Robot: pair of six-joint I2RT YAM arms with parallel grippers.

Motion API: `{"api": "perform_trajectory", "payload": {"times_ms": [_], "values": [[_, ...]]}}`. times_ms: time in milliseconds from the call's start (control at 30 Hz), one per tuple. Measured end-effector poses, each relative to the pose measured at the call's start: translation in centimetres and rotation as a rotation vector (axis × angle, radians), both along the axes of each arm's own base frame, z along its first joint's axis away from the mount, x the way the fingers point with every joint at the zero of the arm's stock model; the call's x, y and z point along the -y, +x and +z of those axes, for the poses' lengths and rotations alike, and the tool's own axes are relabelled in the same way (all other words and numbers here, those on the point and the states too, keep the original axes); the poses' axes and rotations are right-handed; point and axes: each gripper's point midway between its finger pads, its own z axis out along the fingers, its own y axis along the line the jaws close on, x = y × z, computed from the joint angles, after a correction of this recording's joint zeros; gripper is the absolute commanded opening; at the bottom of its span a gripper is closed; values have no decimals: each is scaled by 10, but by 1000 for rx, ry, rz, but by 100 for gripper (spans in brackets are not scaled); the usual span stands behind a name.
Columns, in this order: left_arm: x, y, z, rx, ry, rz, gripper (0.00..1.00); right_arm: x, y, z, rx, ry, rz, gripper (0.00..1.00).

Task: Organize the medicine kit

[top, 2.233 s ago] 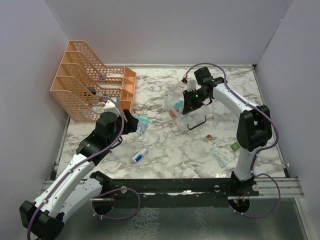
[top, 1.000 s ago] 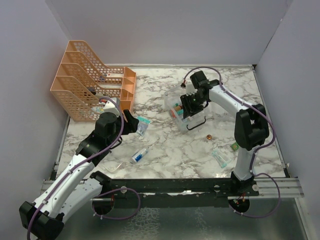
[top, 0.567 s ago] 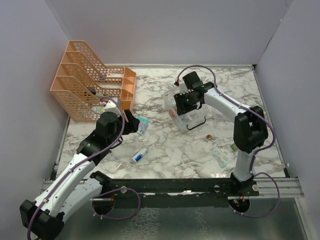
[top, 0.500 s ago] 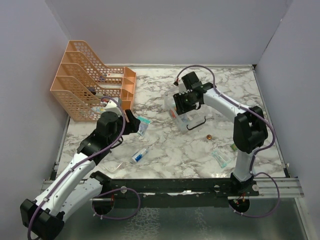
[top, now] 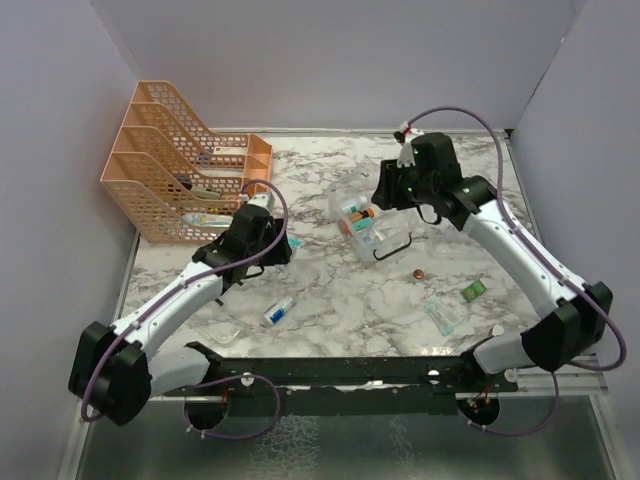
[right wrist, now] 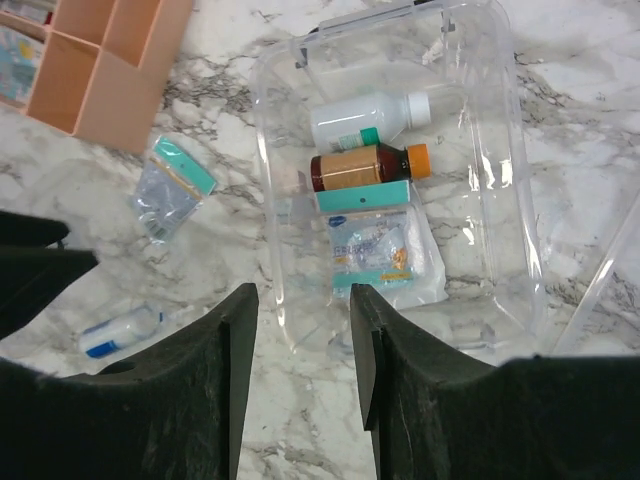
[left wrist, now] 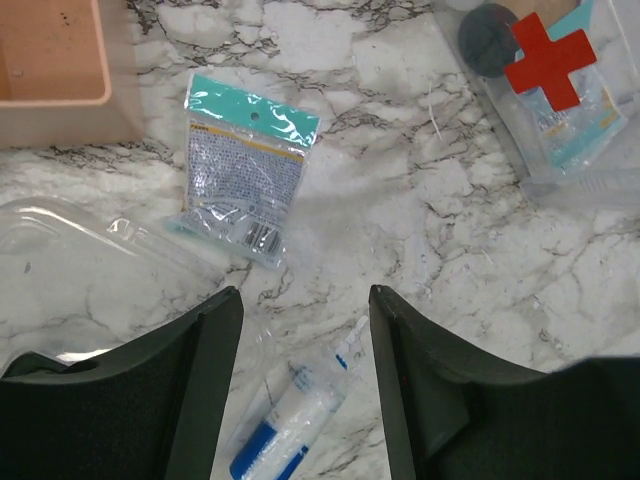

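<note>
The clear kit box [top: 338, 197] sits at mid-table. In the right wrist view its wall [right wrist: 522, 200] encloses a white bottle [right wrist: 370, 118], a brown bottle with an orange cap [right wrist: 362, 167] and a teal packet [right wrist: 375, 248]. My right gripper [right wrist: 302, 295] is open and empty above the box's near-left edge; it also shows in the top view [top: 385, 192]. My left gripper [left wrist: 305, 300] is open and empty above the marble, between a teal-topped packet [left wrist: 240, 170] and a wrapped blue-and-white tube [left wrist: 290, 430]. The box's red cross [left wrist: 548, 60] shows at the upper right.
An orange file rack [top: 180, 170] stands at the back left. A clear hard plastic piece lies left of my left gripper. A small brown cap [top: 419, 274], a green packet [top: 473, 291] and a clear packet [top: 443, 313] lie front right. The box's lid with a black handle [top: 395, 245] lies beside it.
My right gripper has lifted out of the box, empty. My left arm has come down, over the teal-topped packet and tube.
</note>
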Motion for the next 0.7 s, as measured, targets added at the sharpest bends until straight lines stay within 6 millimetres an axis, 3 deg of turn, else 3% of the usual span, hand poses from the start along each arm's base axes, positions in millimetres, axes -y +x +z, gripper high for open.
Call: {"api": "perform_trajectory", "payload": {"times_ms": [67,133,367,467,600,700], "values": [[3,10,-6,-25,22,18,50,6,-12,20,46,40,-11,43],[4,20,-13,-46,47,36,46,12,-24,27,68,66,-19,43],[1,45,-50,-123,171,92,34,26,-57,5,26,86,-36,43],[2,49,-67,-160,206,94,23,28,-66,0,10,97,-35,43],[4,51,-91,-208,239,78,18,29,-75,-3,4,116,-30,43],[10,57,-93,-204,226,66,16,28,-79,-5,-3,126,-23,43]]}}
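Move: The flat teal-topped packet lies about 7 cm ahead of the left hand, 1 cm to its right and 10 cm below. The orange rack's near corner is some 3 cm beyond the packet and 6 cm left of it. The blue-and-white bottle lies 6 cm back from the hand and 1 cm left; the clear kit box stands 14 cm ahead, 19 cm right. From the right hand, the packet is 19 cm left, level fore and aft, some 19 cm below. Fingertips come down onto the lower half of the packet and begin to pinch: the left hand sinks about 9 cm and reaches 6 cm forward, its wrist tilting to point the fingers more steeply down while they close from wide to nearly shut. Meanwhile the empty right hand backs off some 8 cm and a little right, its opening unchanged, rising briefly before settling back near its starting height. ##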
